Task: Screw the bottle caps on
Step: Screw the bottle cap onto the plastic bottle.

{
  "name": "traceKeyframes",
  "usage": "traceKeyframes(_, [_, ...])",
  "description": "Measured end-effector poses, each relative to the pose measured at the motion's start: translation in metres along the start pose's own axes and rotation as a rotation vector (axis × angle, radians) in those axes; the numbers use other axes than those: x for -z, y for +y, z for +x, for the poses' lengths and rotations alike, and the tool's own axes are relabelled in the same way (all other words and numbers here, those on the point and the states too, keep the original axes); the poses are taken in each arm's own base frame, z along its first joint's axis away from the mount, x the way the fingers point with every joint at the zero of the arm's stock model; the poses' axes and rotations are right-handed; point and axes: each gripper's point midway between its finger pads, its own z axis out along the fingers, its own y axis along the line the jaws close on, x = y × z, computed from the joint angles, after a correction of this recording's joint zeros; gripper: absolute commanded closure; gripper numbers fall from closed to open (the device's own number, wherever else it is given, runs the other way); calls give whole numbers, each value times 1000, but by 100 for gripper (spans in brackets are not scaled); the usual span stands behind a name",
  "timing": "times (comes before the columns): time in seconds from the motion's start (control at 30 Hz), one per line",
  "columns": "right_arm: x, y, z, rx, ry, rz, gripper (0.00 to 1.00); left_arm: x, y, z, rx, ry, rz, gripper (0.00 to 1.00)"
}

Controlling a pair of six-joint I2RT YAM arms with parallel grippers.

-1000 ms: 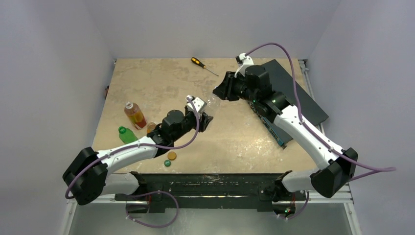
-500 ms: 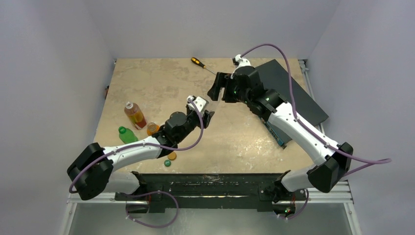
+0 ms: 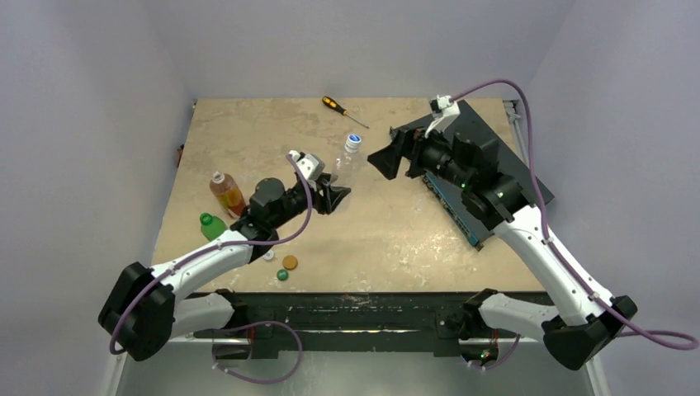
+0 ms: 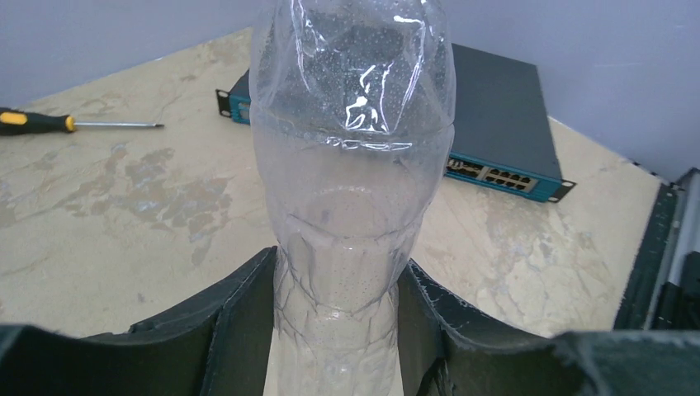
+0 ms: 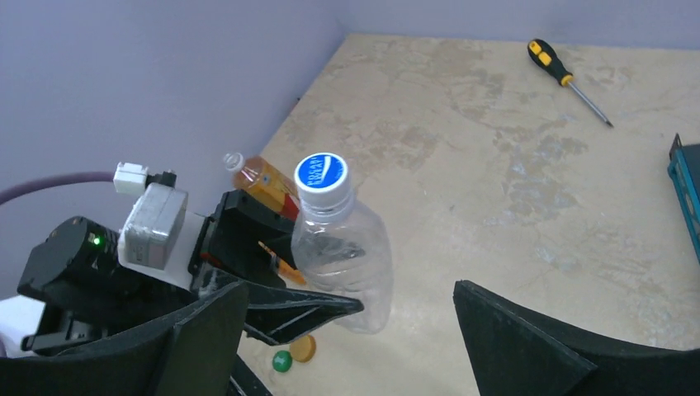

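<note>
My left gripper (image 3: 333,196) (image 4: 338,330) is shut on the lower body of a clear bottle (image 3: 345,168) (image 4: 351,165) (image 5: 342,260) and holds it tilted above the table. A white cap with a blue top (image 3: 353,141) (image 5: 321,175) sits on the bottle's neck. To the right of the cap, apart from it, my right gripper (image 3: 385,157) (image 5: 351,346) stands open and holds nothing. An amber bottle (image 3: 227,194) (image 5: 260,177) and a green bottle (image 3: 214,225) stand at the left. Loose orange (image 3: 290,262) (image 5: 303,348) and green (image 3: 282,275) (image 5: 282,360) caps lie near the front edge.
A black-and-orange screwdriver (image 3: 342,110) (image 4: 49,122) (image 5: 565,74) lies at the back of the table. A black and teal network switch (image 3: 491,161) (image 4: 503,136) lies along the right side under my right arm. Pale grey walls close in the table.
My right gripper has opened wide and drawn back to the right, off the bottle's top. The capped clear bottle now shows. My left arm has shifted it slightly left.
</note>
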Motion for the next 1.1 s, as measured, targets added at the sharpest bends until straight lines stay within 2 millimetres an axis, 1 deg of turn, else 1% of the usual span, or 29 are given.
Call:
traceKeyframes(0.1, [6,-10,-7,20,-24,-70,4,10,-9,-9,21,-7,90,100])
traceKeyframes(0.13, [7,-12,-8,28,-27,-98,6,13,-13,-12,26,-6,125,100])
traceKeyframes(0.2, [6,-10,-8,49,-30,-157,14,19,-21,-13,43,2,189,100])
traceKeyframes(0.27, [7,1,-4,72,-22,-247,20,25,-29,-13,63,15,247,100])
traceKeyframes(0.4, [11,27,-6,123,-38,-437,25,32,-46,-10,99,43,348,100])
traceKeyframes(0.57, [12,45,-11,156,-58,-580,31,39,-60,-9,131,65,429,100])
traceKeyframes(0.67, [7,47,-10,155,-55,-611,32,42,-65,-9,143,73,454,100])
traceKeyframes(0.83, [-2,43,-5,133,-32,-616,34,44,-69,-9,155,79,478,100])
traceKeyframes(1.1, [-2,48,-3,135,-22,-649,40,44,-72,-12,162,70,494,100])
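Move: The blue-topped cap, already on the bottle that the left hand holds, sits about 7 cm to the left, 5 cm ahead and 3 cm below the wide-open right hand; the bottle's middle is some 8 cm under the cap and 2 cm nearer the base. On the table, some 33 cm down, the network switch lies about 21 cm right and 7 cm ahead, the screwdriver 10 cm left and 24 cm ahead. From the left hand the cap is about 11 cm up, 4 ahead and 3 to the right. Still gripping the bottle's body, the left hand draws it back about 8 cm and slightly up, swinging clockwise nearly 30 degrees. After a small start to the right, the right hand goes left, back and a little up towards the cap, turning counter-clockwise over 30 degrees with fingertips tipping up, its fingers narrowing from wide open to under two thirds, no contact clear. ##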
